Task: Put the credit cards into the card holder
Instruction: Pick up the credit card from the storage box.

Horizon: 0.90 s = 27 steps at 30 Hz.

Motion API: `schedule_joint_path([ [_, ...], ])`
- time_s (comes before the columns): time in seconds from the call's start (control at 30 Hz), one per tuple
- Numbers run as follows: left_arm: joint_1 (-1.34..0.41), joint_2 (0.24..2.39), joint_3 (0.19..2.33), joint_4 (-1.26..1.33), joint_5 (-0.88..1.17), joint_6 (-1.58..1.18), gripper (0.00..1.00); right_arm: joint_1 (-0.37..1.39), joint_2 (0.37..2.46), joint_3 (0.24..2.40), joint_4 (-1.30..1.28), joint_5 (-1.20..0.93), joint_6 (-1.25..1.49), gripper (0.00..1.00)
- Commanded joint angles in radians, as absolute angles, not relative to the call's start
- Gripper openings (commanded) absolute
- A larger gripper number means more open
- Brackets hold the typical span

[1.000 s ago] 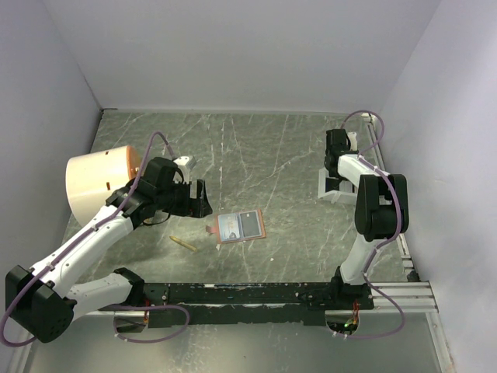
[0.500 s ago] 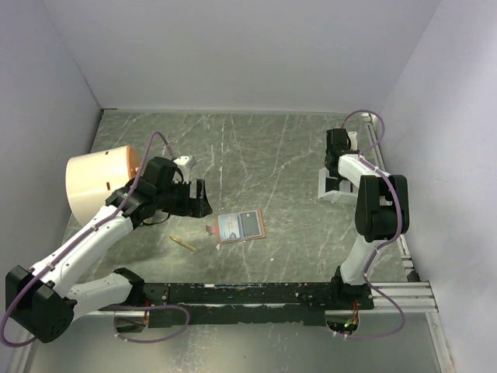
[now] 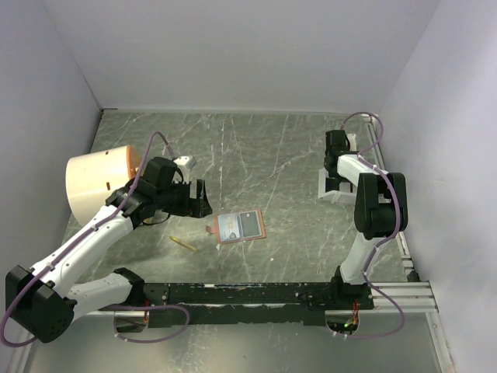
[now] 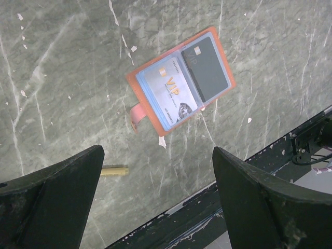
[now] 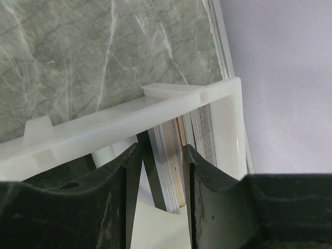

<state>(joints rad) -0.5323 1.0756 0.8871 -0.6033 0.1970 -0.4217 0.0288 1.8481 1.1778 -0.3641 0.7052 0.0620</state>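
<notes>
The orange card holder (image 3: 241,227) (image 4: 181,78) lies open flat on the marble table, its snap tab toward the left. It holds a pale blue credit card (image 4: 167,93) and a dark grey one (image 4: 206,71). My left gripper (image 3: 200,200) (image 4: 156,155) hovers just left of the holder, open and empty. At the far right, my right gripper (image 3: 335,177) (image 5: 162,150) reaches down into the white tray (image 3: 330,193) (image 5: 129,119). Its fingers straddle part of an upright stack of credit cards (image 5: 174,171), with a slim gap showing at the left finger.
A big cream cylinder (image 3: 97,183) lies on its side at the left, behind my left arm. A small yellowish stick (image 3: 183,243) (image 4: 114,170) lies on the table left of the holder. The black base rail (image 3: 256,294) runs along the near edge, and walls enclose the table.
The right gripper's fingers have spread apart a little around the cards in the tray. The left arm and the card holder have not moved.
</notes>
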Motion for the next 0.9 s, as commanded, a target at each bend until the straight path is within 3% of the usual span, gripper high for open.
schedule_joint_path([
  [0.0, -0.524, 1.075, 0.885, -0.592, 0.225, -0.404, 0.97, 0.016, 1.864, 1.187, -0.356, 0.728, 0.059, 0.38],
  [0.87, -0.515, 1.074, 0.884, -0.589, 0.237, -0.402, 0.97, 0.008, 1.796, 1.169, -0.318, 0.766, 0.042, 0.14],
])
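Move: The black-edged credit card stands upright in the storage box, between the right hand's open fingertips: about 1 cm ahead, 2 cm below, and neither left nor right. The striped stack of cards is about 1 cm ahead and 2 cm to the right, at the same depth. The box's black pad lies level with the hand, some 8 cm to its left and 4 cm lower. From the left hand the credit card lies roughly 46 cm to the right, 15 cm ahead and 12 cm lower. To its right by just under 1 cm, low in the storage box, the right hand narrows its part-open fingers by more than half around the black-edged card and the pale one beside it, the left finger pushing towards the stack. Still closing, the hand turns upward and rises about 1 cm, barely tilting. ##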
